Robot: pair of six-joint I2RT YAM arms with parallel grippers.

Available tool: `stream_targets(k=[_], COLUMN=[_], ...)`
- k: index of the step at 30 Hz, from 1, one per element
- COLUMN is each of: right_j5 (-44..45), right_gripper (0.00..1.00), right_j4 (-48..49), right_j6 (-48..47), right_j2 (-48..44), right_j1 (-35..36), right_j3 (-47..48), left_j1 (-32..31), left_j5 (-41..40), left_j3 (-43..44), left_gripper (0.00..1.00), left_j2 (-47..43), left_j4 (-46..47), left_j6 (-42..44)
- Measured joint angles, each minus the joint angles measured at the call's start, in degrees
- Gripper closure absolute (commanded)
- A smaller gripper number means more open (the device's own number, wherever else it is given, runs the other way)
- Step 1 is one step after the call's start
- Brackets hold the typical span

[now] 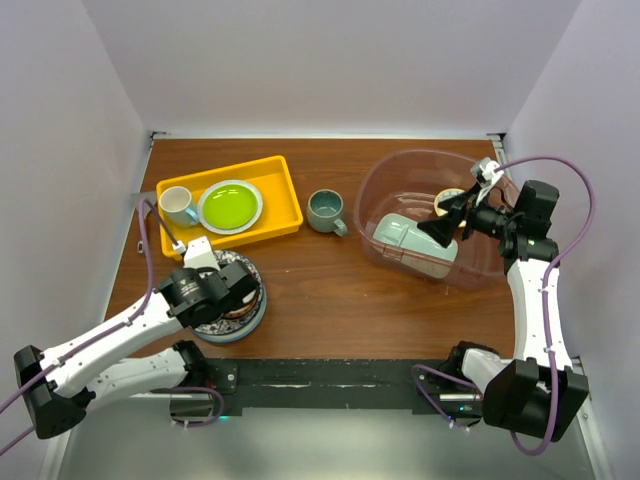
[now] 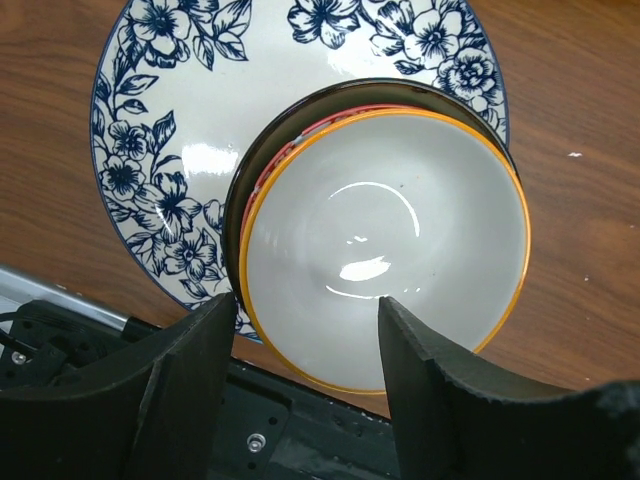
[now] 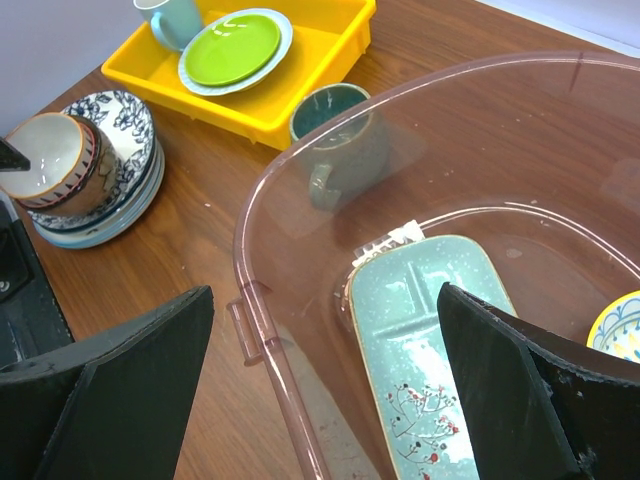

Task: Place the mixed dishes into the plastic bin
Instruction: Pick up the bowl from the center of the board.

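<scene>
A white-inside bowl with an orange rim sits stacked on a blue-patterned plate at the table's front left. My left gripper is open just above it. One finger is outside the bowl's near wall and the other is over its inside. The plastic bin stands at the right, with a mint-green divided tray and a small yellow-rimmed bowl in it. My right gripper hangs open and empty over the bin, above the tray. A grey-green mug stands upright between the bin and the yellow tray.
A shallow yellow tray at the back left holds a lime-green plate and a pale mug. White walls close in the table on three sides. A black base strip runs along the near edge.
</scene>
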Motion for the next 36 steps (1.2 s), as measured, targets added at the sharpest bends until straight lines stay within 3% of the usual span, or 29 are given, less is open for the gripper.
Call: stream_targets(k=[6, 19, 25, 36], right_j5=[0.04, 0.55, 0.57, 0.57], right_gripper=[0.02, 0.02, 0.02, 0.02], right_j4=[-0.17, -0.42, -0.46, -0.48], right_j6=[-0.04, -0.17, -0.24, -0.26], right_j2=[0.0, 0.0, 0.0, 0.0], right_j1=[0.0, 0.0, 0.0, 0.0], right_j3=[0.02, 0.24, 0.24, 0.35], left_j1=[0.35, 0.59, 0.59, 0.81], left_j5=[-0.5, -2.03, -2.6, -3.3], left_j3=[-0.48, -1.01, -1.01, 0.2], left_gripper=[0.52, 0.71, 1.0, 1.0], left_j2=[1.03, 3.15, 2.25, -5.22], left_j4=[-0.04, -1.46, -1.86, -1.55], left_j6=[-1.03, -1.29, -1.09, 0.83])
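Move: The top bowl of the stack has its middle about 3 cm ahead of the left gripper, 4 cm to its right and some 3 cm below; its left rim already lies between the open fingers. The lower bowls sit right under it, and the floral plate's middle is about 4 cm ahead and 8 cm down. The yellow tray is centred some 21 cm ahead, 1 cm right and 10 cm below. From the idle right gripper, the top bowl lies about 14 cm back, 40 cm left and 17 cm lower. Ease the left gripper about 1 cm down and slightly left over the top bowl's left rim, closing the fingers steadily, one inside the bowl and one outside, until they pinch that rim. Then draw up about 2.5 cm off the low point, keeping the pinch, and let the fingers tip up some 5 degrees. ##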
